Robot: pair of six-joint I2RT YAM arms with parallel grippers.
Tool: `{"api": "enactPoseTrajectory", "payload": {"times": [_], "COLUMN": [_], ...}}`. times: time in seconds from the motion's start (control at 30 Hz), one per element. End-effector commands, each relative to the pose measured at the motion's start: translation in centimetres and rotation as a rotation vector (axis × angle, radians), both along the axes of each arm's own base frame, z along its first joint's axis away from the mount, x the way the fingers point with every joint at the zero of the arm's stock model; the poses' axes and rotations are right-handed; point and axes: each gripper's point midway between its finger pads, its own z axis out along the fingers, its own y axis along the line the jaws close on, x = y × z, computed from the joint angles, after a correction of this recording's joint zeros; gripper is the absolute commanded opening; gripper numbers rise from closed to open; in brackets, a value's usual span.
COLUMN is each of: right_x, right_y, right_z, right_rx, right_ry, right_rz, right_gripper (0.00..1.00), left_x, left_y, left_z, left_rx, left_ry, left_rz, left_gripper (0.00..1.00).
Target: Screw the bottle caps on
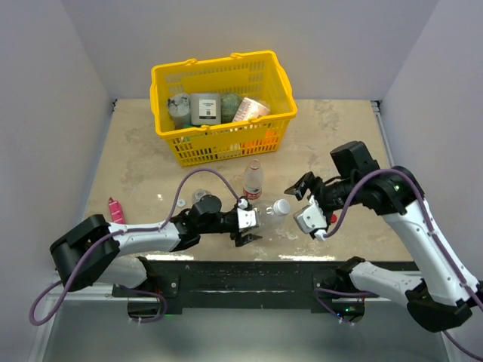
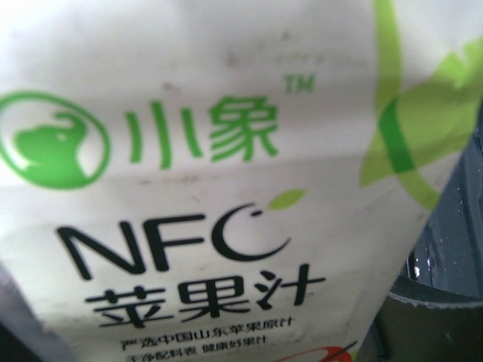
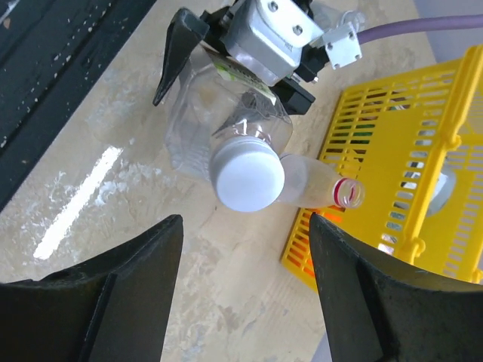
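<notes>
My left gripper (image 1: 249, 221) is shut on a clear bottle (image 1: 266, 213) lying on its side, neck toward the right. Its white label with green print (image 2: 196, 196) fills the left wrist view. A white cap (image 3: 247, 175) sits on that bottle's neck, also seen from above as the cap (image 1: 281, 207). My right gripper (image 3: 245, 302) is open just off the cap, touching nothing, and appears from above as the right gripper (image 1: 298, 202). A slim red-labelled bottle (image 1: 253, 181) stands uncapped behind, its open neck (image 3: 349, 193) showing a red ring. A short clear bottle (image 1: 200, 197) stands left of it.
A yellow basket (image 1: 223, 113) full of jars and packets stands at the back middle, its side (image 3: 423, 143) close behind the slim bottle. A pink tube (image 1: 115, 210) lies at the left. The table's dark front rail (image 1: 249, 271) runs along the near edge.
</notes>
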Motion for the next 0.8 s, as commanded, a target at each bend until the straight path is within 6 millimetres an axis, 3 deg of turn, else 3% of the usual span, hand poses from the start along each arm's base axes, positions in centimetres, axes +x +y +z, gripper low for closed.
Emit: {"api": "enactPoseTrajectory", "payload": {"times": [0.0, 0.37, 0.57, 0.67, 0.77], "right_x": [-1.0, -2.3, -3.1, -3.0, -2.7], "right_y": [0.4, 1.2, 1.8, 1.9, 2.1], "right_z": [0.1, -1.1, -2.0, -2.2, -2.8], "right_rx": [-0.004, -0.036, -0.069, -0.087, -0.129], "right_ry": [-0.039, -0.053, -0.015, -0.003, 0.044], "right_rz": [0.127, 0.228, 0.254, 0.248, 0.208], "right_gripper": [0.7, 0.62, 0.53, 0.44, 0.26], "left_x": [0.5, 1.1, 1.4, 1.5, 2.0], "left_y": [-1.3, -1.8, -1.8, -1.8, -1.7], "left_z": [3.3, 3.7, 3.7, 3.6, 3.9], "left_rx": [-0.06, -0.042, -0.038, -0.03, -0.035], "left_ry": [-0.116, -0.152, -0.163, -0.18, -0.208], "left_rz": [-0.065, -0.072, -0.064, -0.065, -0.044], "left_gripper": [0.0, 0.0, 0.0, 0.0, 0.0]}}
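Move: The white cap, resting on the mouth of the big bottle gripped by the left hand, is about 4 cm left of the right hand, 2 cm back and 3 cm lower. From the right hand the red-capped bottle stands some 10 cm left, 5 cm ahead and 20 cm below. From the left hand the cap lies about 7 cm right, 3 cm ahead and 13 cm above. Right hand eases about 3 cm left, back and down, turning counter-clockwise, and closes its fingers onto the cap. ##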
